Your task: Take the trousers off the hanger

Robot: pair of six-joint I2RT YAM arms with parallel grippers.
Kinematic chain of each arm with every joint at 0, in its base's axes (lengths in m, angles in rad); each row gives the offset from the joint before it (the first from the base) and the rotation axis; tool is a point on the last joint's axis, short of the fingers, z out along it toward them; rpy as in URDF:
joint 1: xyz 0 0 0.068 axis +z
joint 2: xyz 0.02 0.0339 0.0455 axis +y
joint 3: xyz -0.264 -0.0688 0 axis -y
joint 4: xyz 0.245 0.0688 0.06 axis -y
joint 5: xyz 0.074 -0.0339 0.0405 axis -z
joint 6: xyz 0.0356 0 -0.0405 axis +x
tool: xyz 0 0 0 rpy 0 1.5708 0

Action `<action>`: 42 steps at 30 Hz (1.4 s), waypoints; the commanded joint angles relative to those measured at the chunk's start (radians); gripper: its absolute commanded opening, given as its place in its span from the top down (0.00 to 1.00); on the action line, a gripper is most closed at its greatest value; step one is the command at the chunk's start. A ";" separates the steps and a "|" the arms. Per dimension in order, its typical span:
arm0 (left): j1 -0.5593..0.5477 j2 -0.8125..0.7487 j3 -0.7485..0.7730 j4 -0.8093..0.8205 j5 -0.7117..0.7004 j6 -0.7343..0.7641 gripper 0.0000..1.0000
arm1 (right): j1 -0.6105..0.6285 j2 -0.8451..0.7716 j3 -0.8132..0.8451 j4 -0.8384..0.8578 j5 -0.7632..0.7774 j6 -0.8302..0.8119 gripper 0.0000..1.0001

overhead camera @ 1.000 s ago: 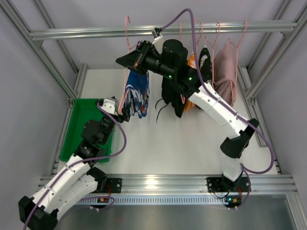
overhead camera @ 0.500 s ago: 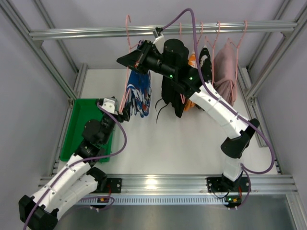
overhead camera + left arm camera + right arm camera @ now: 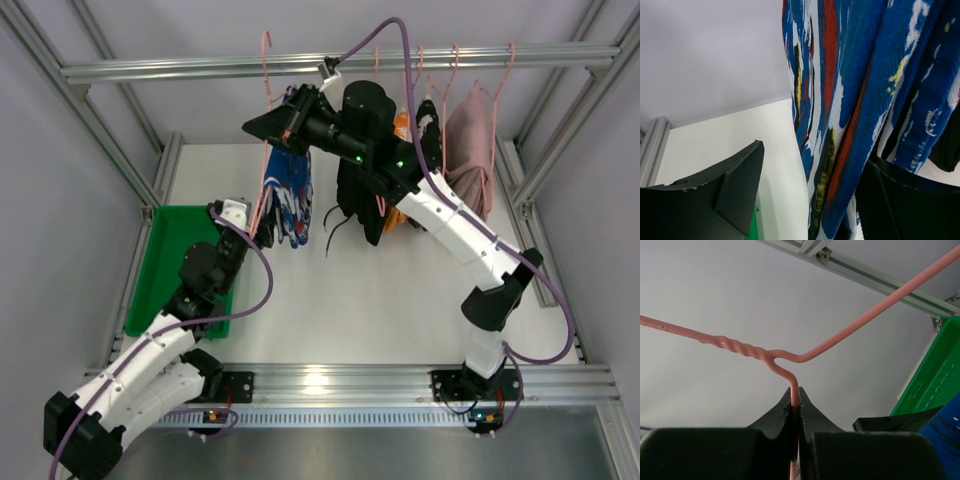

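Note:
The blue printed trousers point(image 3: 287, 195) hang folded over a pink wire hanger point(image 3: 266, 68) on the top rail. My right gripper point(image 3: 292, 113) is shut on that hanger's neck; in the right wrist view the pink hanger point(image 3: 840, 335) runs down between the closed fingertips of the right gripper point(image 3: 795, 399). My left gripper point(image 3: 262, 230) is at the trousers' lower left edge, open. In the left wrist view the blue trousers point(image 3: 865, 100) hang between the jaws of the left gripper point(image 3: 812, 200), close to the right finger point(image 3: 900, 200). The black trousers point(image 3: 360, 190) with dangling drawstrings point(image 3: 335, 235) hang just to the right.
An orange garment point(image 3: 400, 128) and a pink garment point(image 3: 470, 150) hang further right on the rail point(image 3: 150, 68). A green tray point(image 3: 180, 250) lies on the white table at the left, under my left arm. Frame posts stand at both sides.
My left gripper has barely moved, and its jaws have narrowed slightly. The right gripper holds the hanger as before.

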 commanded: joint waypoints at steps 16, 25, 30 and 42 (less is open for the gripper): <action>0.065 -0.039 0.288 -0.068 0.068 -0.059 0.90 | -0.066 -0.266 -0.262 0.265 -0.083 -0.115 1.00; 0.066 0.009 0.558 -0.273 0.150 -0.312 1.00 | -0.066 -0.318 -0.488 0.349 -0.112 -0.228 1.00; 0.080 0.073 0.744 -0.369 0.190 -0.493 1.00 | -0.060 -0.343 -0.585 0.366 -0.106 -0.265 1.00; 0.140 0.186 1.101 -0.452 0.196 -0.619 1.00 | -0.034 -0.435 -0.807 0.365 -0.086 -0.371 1.00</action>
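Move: The blue trousers' lower end hangs between the left hand's open fingers, about 2 cm ahead and 2 cm to the right. The right hand holds the hanger by its neck; from it that lower end is some 21 cm below, about 3 cm farther out and 7 cm left. The green bin lies roughly 20 cm left of the left hand, level with it and 28 cm below; the black garment hangs about 25 cm to its right, 8 cm ahead and 8 cm higher. The left hand pinches the trousers' lower end and lifts about 25 cm while the right lowers the hanger. ##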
